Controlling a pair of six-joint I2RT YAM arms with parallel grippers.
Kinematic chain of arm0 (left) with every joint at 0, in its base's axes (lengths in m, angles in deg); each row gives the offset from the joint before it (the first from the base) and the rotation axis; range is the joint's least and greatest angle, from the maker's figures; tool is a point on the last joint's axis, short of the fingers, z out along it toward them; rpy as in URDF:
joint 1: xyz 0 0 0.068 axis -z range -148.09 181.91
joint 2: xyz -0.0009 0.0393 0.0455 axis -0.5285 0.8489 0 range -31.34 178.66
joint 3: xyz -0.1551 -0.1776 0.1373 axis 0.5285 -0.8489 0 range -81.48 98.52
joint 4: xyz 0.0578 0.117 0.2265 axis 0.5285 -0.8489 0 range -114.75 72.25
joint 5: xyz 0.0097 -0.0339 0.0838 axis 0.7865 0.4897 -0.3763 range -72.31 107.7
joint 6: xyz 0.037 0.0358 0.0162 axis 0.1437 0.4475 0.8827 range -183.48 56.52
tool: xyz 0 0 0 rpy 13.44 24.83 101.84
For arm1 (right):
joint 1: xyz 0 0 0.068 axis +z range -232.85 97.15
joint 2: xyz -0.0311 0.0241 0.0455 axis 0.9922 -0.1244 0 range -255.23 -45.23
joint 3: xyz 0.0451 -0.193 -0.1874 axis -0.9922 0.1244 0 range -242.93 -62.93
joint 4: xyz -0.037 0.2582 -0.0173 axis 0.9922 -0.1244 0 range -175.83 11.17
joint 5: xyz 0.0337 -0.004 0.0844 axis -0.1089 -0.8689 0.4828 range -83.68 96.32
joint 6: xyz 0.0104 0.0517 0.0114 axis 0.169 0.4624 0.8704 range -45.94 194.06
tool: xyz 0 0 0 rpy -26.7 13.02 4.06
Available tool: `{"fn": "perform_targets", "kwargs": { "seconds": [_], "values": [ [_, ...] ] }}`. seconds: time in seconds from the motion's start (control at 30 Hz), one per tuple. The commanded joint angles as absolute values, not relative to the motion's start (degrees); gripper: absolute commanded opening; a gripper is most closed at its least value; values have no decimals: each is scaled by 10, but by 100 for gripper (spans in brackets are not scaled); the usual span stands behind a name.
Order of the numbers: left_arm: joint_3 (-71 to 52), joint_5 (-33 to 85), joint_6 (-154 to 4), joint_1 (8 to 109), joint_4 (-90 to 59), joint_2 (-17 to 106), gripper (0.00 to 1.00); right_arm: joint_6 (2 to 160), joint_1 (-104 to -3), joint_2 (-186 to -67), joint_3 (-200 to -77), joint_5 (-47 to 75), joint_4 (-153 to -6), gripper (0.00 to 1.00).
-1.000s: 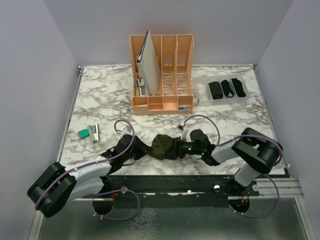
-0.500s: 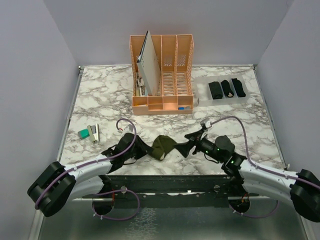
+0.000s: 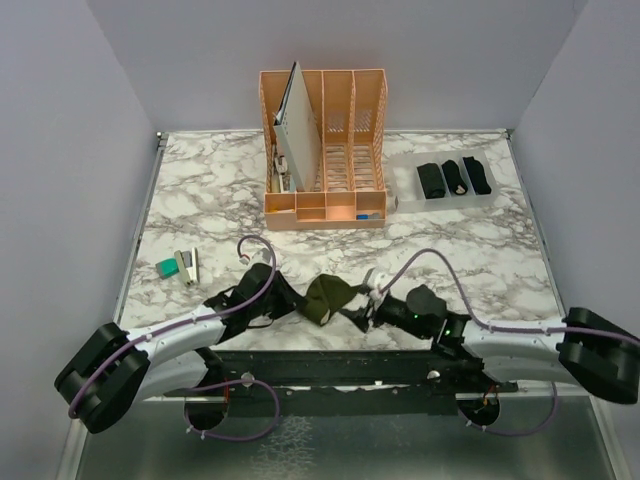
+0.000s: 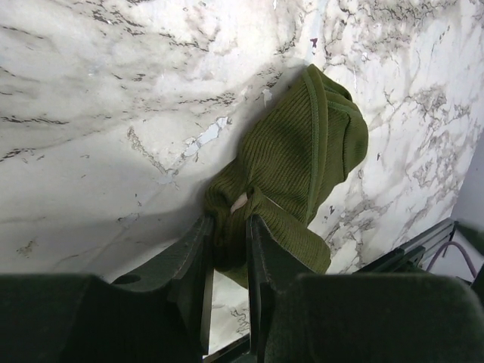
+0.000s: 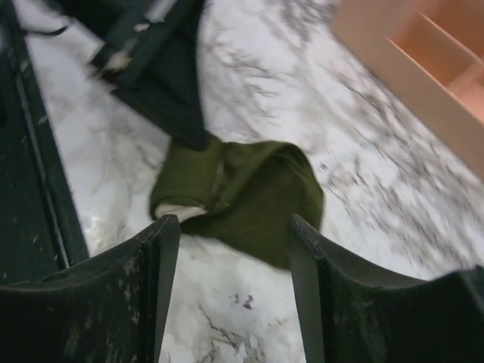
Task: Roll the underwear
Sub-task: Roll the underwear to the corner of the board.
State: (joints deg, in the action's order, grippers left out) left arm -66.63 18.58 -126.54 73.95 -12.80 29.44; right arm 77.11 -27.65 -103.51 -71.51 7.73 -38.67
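The olive-green underwear [image 3: 328, 296] lies bunched near the table's front edge, its cream waistband showing at one end [image 5: 181, 212]. My left gripper [image 3: 295, 300] is shut on its left end; in the left wrist view the fingers [image 4: 227, 225] pinch a fold of the ribbed green cloth [image 4: 302, 151]. My right gripper [image 3: 358, 308] stands open just right of the bundle. Its fingertips [image 5: 234, 227] are raised over bare marble a little short of the cloth [image 5: 257, 189]. Three black rolled underwear [image 3: 455, 177] lie side by side in a clear tray [image 3: 403, 188] at the back right.
An orange desk organizer [image 3: 325, 150] with a white board in it stands at the back middle. A small teal block [image 3: 167, 267] and a white stapler-like object [image 3: 188, 265] lie at the left. The black front rail [image 3: 330, 362] runs just in front of both grippers.
My right gripper was already open and has risen by the underwear's right end, narrower than at its widest. The left gripper kept its hold.
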Motion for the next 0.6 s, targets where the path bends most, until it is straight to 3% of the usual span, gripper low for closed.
{"fn": "perform_targets", "kwargs": {
  "seconds": [0.0,0.27,0.57],
  "values": [
    [-653,200,-1246,743,-186,304,24,452,-138,-1120,-767,-7,-356,61],
    [-639,199,-1247,746,-206,315,23,303,-45,-1322,-833,-97,-235,63],
    [-640,198,-1252,747,-207,312,23,318,-22,-1424,-863,-118,-187,60]
  ]
}}
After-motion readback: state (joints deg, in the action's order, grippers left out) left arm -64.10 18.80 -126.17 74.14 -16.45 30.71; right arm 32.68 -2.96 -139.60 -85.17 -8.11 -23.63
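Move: The underwear lies half-rolled on the board, its middle some 7 cm to the left of my open right hand, about 1 cm ahead and roughly 8 cm lower. My left gripper, pinching its left corner, is about 14 cm to my right hand's left, level fore and aft; the orange rack's front tray lies some 23 cm ahead and 8 cm left. From my left hand the underwear's middle is about 6 cm to the right, 1 cm ahead, slightly lower. With my left hand staying put and keeping its pinch on the corner, I sweep my right hand about 10 cm left, drawing it back 4 cm early on and sinking some 4 cm as it goes, in towards the near end of the rolled cloth. The fingers stay part-open while the wrist rolls some 50 degrees, counter-clockwise seen from behind the hand. ##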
